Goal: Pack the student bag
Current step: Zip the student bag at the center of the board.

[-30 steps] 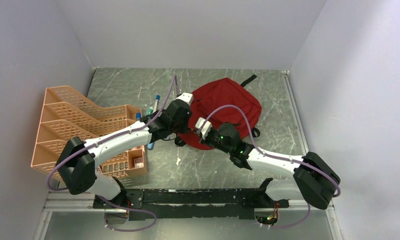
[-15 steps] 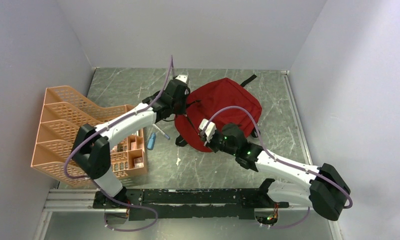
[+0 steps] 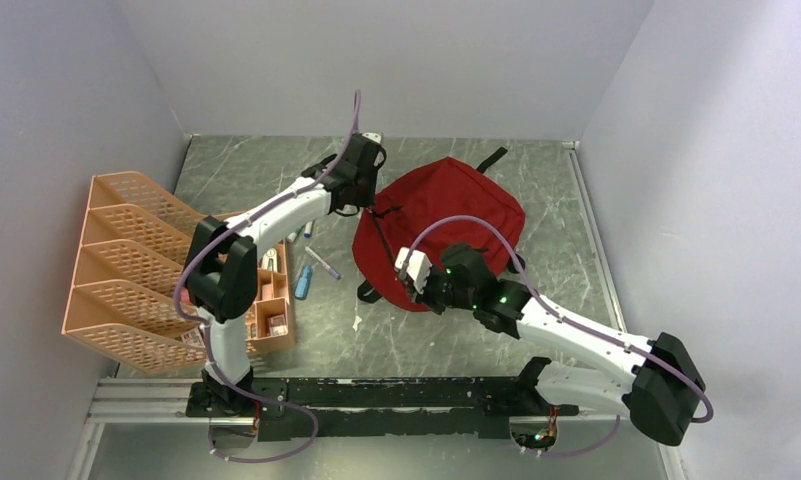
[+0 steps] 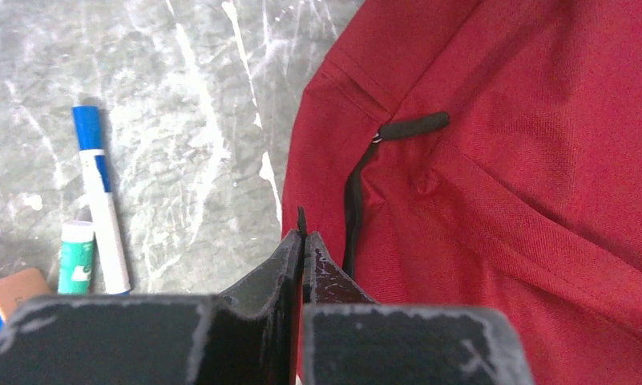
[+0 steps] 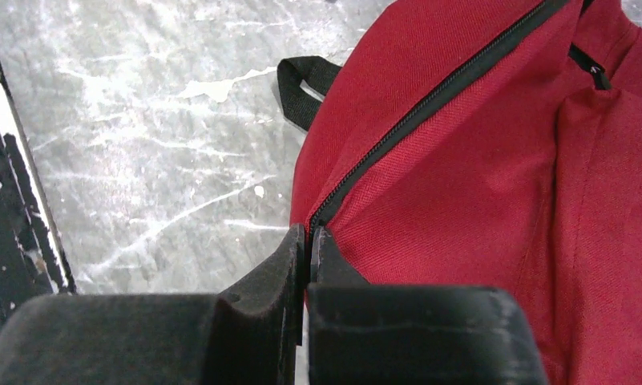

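Observation:
The student bag point(image 3: 456, 205) is a red fabric backpack lying flat at the table's middle back. A black zipper point(image 5: 446, 84) runs along its left side. My left gripper point(image 3: 373, 206) is at the bag's far left edge, shut on a thin black zipper pull whose tip pokes out between the jaws point(image 4: 304, 237). A second black pull tab point(image 4: 413, 126) lies on the red cloth just beyond. My right gripper point(image 3: 416, 290) is at the bag's near left corner, shut on the fabric edge where the zipper ends point(image 5: 309, 233).
An orange mesh organiser point(image 3: 146, 260) stands at the left with small items in its front box. A blue-capped marker point(image 4: 101, 208), a green glue stick point(image 4: 77, 257) and pens point(image 3: 323, 263) lie between it and the bag. A black strap loop point(image 5: 301, 80) sticks out near the right gripper.
My left gripper has travelled from the bag's near left side toward the far edge, staying shut. The right gripper has moved a little toward the near side, staying shut. Pens by the organiser are now uncovered.

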Tool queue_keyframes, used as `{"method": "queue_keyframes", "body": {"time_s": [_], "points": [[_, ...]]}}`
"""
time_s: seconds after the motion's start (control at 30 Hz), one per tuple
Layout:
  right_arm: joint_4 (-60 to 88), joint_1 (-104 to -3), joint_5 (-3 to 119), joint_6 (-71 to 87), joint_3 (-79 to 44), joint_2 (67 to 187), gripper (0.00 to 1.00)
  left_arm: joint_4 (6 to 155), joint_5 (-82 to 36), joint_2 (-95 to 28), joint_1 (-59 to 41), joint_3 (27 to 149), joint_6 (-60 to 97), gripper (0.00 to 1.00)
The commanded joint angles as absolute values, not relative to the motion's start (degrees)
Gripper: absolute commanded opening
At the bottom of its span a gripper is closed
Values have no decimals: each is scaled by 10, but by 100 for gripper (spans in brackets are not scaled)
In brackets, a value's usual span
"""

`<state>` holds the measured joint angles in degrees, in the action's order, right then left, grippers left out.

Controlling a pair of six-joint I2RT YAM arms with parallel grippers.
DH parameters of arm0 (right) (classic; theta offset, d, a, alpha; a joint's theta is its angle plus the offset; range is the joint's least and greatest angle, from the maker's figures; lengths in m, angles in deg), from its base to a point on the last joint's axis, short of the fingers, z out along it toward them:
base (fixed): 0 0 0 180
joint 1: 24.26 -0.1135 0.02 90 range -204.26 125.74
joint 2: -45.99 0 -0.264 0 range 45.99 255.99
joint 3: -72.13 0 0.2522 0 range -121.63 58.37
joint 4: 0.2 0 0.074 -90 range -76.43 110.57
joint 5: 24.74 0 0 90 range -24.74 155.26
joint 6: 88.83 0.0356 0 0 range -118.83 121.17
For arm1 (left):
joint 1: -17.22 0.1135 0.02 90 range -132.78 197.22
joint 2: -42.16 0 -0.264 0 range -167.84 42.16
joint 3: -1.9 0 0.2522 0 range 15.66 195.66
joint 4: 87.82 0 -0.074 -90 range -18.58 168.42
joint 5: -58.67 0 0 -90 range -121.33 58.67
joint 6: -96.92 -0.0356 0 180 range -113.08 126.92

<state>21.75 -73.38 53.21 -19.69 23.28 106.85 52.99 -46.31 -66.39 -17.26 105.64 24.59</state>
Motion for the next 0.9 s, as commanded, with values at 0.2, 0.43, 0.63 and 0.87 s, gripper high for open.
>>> {"method": "queue_keyframes", "body": {"time_s": [0.2, 0.43, 0.63, 0.87], "points": [[271, -746, 554, -178, 226, 958, 45, 605, -362, -629, -164, 1008, 212, 5], [190, -746, 586, -148, 228, 939, 48, 606, -346, -561, -220, 907, 225, 5], [158, -745, 627, -121, 234, 933, 48, 600, -340, -526, -282, 877, 251, 5], [157, -741, 726, -93, 236, 900, 48, 618, -327, -518, -364, 874, 303, 5]]}}
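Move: At the far-left edge of the student bag, the left fingers have the bag's middle about 7 cm back and 15 cm to the right, some 5 cm lower; the near end of the zipper, pinched by the right hand, lies roughly 24 cm back and 9 cm right. A blue-capped marker lies level with the left hand, 13 cm to its left. From the right hand the bag's middle is 16 cm ahead and 6 cm right, the near strap loop 10 cm straight left. Opening to about half, the right fingers let go of the near end of the zipper, and the hand then rises about 9 cm clear of the bag, its wrist tilting and turning slightly clockwise. The left hand, fingers still shut and seemingly keeping the zipper pull, dips a little, then sweeps back about 14 cm and rightward 9 cm over the bag towards the near end of the zipper, turning some 20 degrees clockwise. ##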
